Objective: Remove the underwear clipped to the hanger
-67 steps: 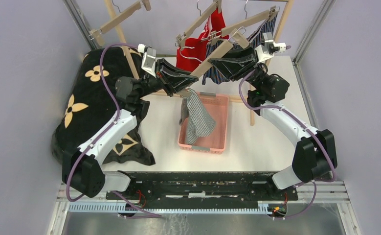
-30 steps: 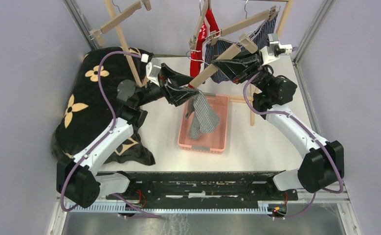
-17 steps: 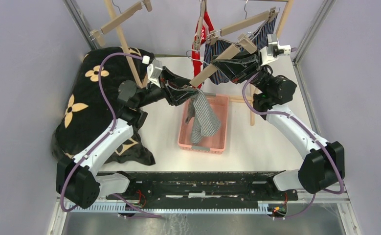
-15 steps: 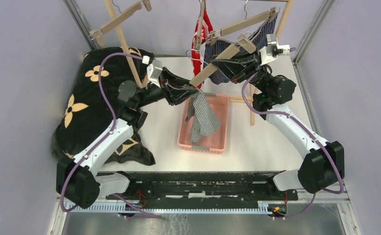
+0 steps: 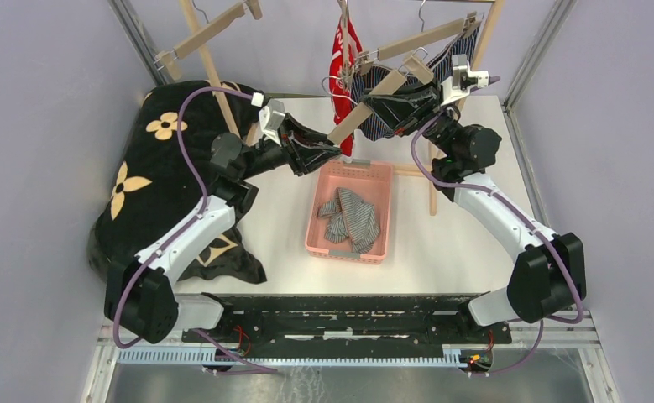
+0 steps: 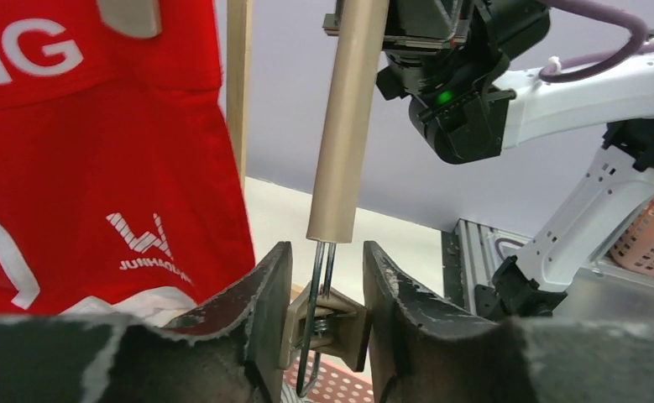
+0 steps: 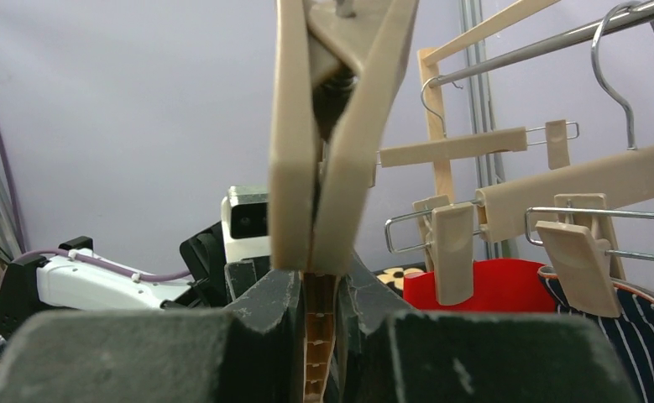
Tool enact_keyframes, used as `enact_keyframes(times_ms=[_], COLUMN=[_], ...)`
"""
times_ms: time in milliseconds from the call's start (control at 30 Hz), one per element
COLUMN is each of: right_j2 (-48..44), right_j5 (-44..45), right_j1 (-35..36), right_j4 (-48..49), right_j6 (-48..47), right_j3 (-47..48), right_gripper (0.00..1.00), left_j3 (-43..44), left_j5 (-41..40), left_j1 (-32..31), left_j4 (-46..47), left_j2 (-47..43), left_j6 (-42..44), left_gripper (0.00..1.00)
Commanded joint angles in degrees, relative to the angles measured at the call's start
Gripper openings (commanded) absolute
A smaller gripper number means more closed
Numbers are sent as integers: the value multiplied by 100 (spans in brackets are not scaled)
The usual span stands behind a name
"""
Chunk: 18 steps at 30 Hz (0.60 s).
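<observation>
The grey-and-white striped underwear (image 5: 353, 217) lies loose in the pink basket (image 5: 313, 227). The tan hanger (image 5: 365, 105) slants above the basket's far end, its bar (image 6: 348, 126) upright in the left wrist view. My left gripper (image 5: 332, 153) (image 6: 327, 315) is open around the bare clip (image 6: 333, 323) at the hanger's lower end. My right gripper (image 5: 375, 105) (image 7: 319, 332) is shut on the hanger's upper part. Red briefs (image 5: 341, 46) (image 6: 96, 168) and dark blue striped boxers (image 5: 374, 88) (image 7: 634, 336) hang clipped to other hangers behind.
A black blanket with tan flowers (image 5: 151, 185) covers the table's left side. An empty hanger (image 5: 206, 34) hangs at the back left beside a wooden rack post (image 5: 210, 71). More tan clips (image 7: 451, 252) hang in the right wrist view.
The striped briefs have come off the clip and dropped into the basket. My left jaws have opened around the clip. My left gripper has moved down a little.
</observation>
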Motion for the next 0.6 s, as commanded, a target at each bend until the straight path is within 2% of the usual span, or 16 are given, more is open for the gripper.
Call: enact_keyframes(times_ms=[0,33,67,100,133,267,567], right_j2=[-32,-48,-74,-103,-130,-237,-142], right_j5=[102,81,62,49,40,-73,-293], right_j1=[85,83,81,77,80,82,81], right_j4=[186,148,139,133,125,114,499], right_j6=[-272,-273,-282,-279,-275,-175,339], right_j3=[196,190,168,135,102,31,-118], right_gripper=[1,1,1,1,1,1,1], left_j3=[309,308,320,343,363,291,143], left_j5=[-142,-216,-287,-360,-442,-777,-466], left_j1=[-55,-56,-62,-55,-62,-66,-58], left_j4=[232,157,29,-105,-257,-481,-22], left_j2=[33,4,-37,-81,-123,-348,-543], left_j6=[-143,-83,4,83,173,394,80], left_gripper=[51,57,71,92,100,99,96])
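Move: The clip at the hanger's lower end still sits between the left fingers, about 1 cm to the hand's right. The red underwear hangs some 12 cm ahead of the left hand, 3 cm to its right and 2 cm above. The basket with the striped underwear is about 2 cm back, 5 cm right and 35 cm below. From the right hand, that clip lies some 5 cm back, 6 cm left and 9 cm below. The hanger's lower clip is let go: the left fingers spread from a narrow gap to fully open on either side of it. Meanwhile the left hand edges about 1 cm forward, then eases back and rises roughly 2 cm net, slipping slightly left and turning some 5 degrees counter-clockwise. The right hand stays nearly in place and keeps its pinch on the hanger bar. ##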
